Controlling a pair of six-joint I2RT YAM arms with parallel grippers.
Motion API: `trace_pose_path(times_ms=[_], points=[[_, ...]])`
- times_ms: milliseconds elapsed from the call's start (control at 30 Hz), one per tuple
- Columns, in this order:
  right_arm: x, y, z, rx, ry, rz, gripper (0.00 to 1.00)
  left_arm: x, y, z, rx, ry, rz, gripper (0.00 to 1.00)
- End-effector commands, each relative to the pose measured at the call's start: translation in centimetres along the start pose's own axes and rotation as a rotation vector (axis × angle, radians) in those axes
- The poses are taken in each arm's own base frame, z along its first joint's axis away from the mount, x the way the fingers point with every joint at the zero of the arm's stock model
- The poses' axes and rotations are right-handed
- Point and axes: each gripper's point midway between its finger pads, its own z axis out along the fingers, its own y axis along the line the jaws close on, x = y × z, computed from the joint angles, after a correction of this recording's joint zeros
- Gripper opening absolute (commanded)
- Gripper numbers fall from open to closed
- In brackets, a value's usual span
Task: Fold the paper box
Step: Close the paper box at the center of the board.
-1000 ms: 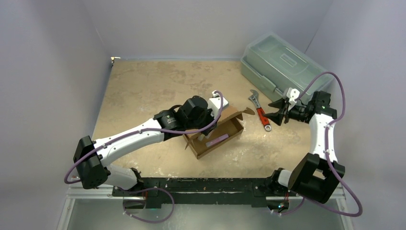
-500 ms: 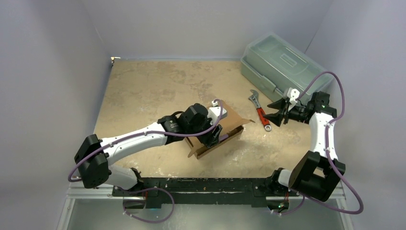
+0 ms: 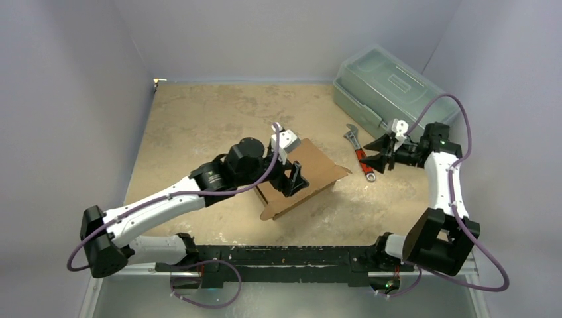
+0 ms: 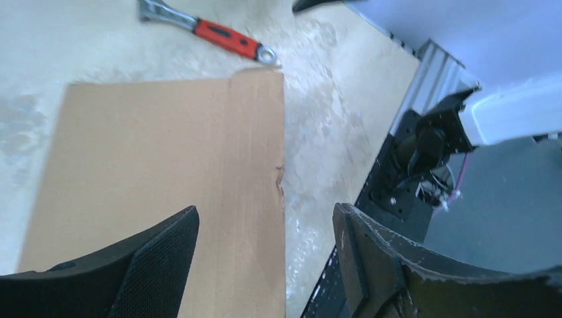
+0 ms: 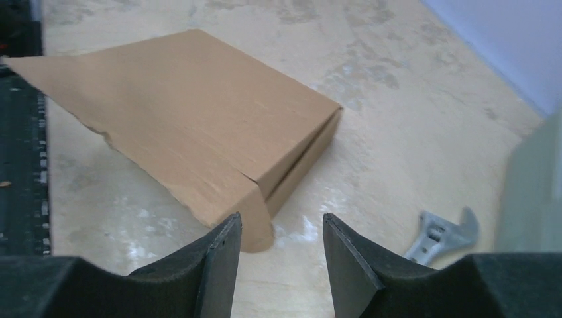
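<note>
The paper box (image 3: pixel 319 165) is plain brown cardboard near the table's middle, its lid lowered over the tray and slanting up toward the front right corner. My left gripper (image 3: pixel 295 180) hovers over the lid's left part, open, nothing between its fingers. In the left wrist view the flat lid (image 4: pixel 159 152) lies below the left gripper (image 4: pixel 265 228), its edge running between the jaws. My right gripper (image 3: pixel 376 154) is open to the right of the box, apart from it. In the right wrist view the box (image 5: pixel 192 112) sits beyond the right gripper (image 5: pixel 281 228), a corner flap hanging down.
A red-handled wrench (image 3: pixel 361 159) lies between the box and the right gripper; it also shows as the wrench (image 4: pixel 219 33) in the left wrist view. A translucent grey-green toolbox (image 3: pixel 388 89) stands at the back right. Walls close in the table on three sides.
The lid came down over the open box. My left gripper opened, let go and rose a little. The right arm shifted only slightly.
</note>
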Motion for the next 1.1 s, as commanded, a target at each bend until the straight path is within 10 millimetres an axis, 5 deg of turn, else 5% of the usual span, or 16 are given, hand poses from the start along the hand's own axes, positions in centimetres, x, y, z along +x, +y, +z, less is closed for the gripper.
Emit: trace_pose_path(times_ms=[0,133,233,333,467,633,767,1067], points=[[-1.9,1.3,2.6,-0.08,0.028,0.059,0.46,-2.7,2.4,-2.1,-0.164,-0.142,-0.017,0.72],[-4.0,1.0,6.4,0.015,0.074,0.029,0.27,0.3,6.5,-3.3,-0.333,-0.181,-0.111,0.64],[-4.8,2.6,9.0,0.04,0.069,0.012,0.15,2.5,7.9,-3.5,-0.358,-0.199,-0.189,0.53],[-3.1,1.9,10.4,0.061,0.134,0.035,0.09,4.4,8.7,-3.1,-0.362,-0.19,-0.243,0.4],[1.5,1.9,12.6,0.048,0.297,0.063,0.02,6.1,9.3,-2.3,-0.354,-0.184,-0.285,0.32],[6.9,2.9,12.7,-0.026,0.497,0.074,0.0,9.2,10.3,-1.2,-0.364,-0.108,-0.312,0.29],[9.1,3.0,12.7,-0.036,0.573,0.101,0.0,12.0,11.6,-0.7,-0.403,-0.032,-0.342,0.25],[8.4,3.2,12.9,-0.046,0.553,0.119,0.02,15.6,12.9,-0.1,-0.431,0.054,-0.393,0.23]])
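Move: The paper box's half-shut lid has its middle about 9 cm ahead of the left hand and 17 below, hardly off to either side. Its left edge is 4 ahead, 10 left and 16 below. From the right hand the lid's middle lies some 23 cm left, 2 back and 14 below, and the spot by its right edge 10 left, 2 ahead and 13 below. The wrench is 9 ahead, 3 left and 18 below that hand. The lid is met from above at both sides. The right hand sweeps about 12 cm left at level height, shutting its fingers, then drops roughly 13 cm onto the lid by its right edge, fingers tipping steeper. The left lifts slightly, swings 10 cm left and some forward while turning counter-clockwise about 30 degrees and closing most of the way, then sinks to the left edge. ##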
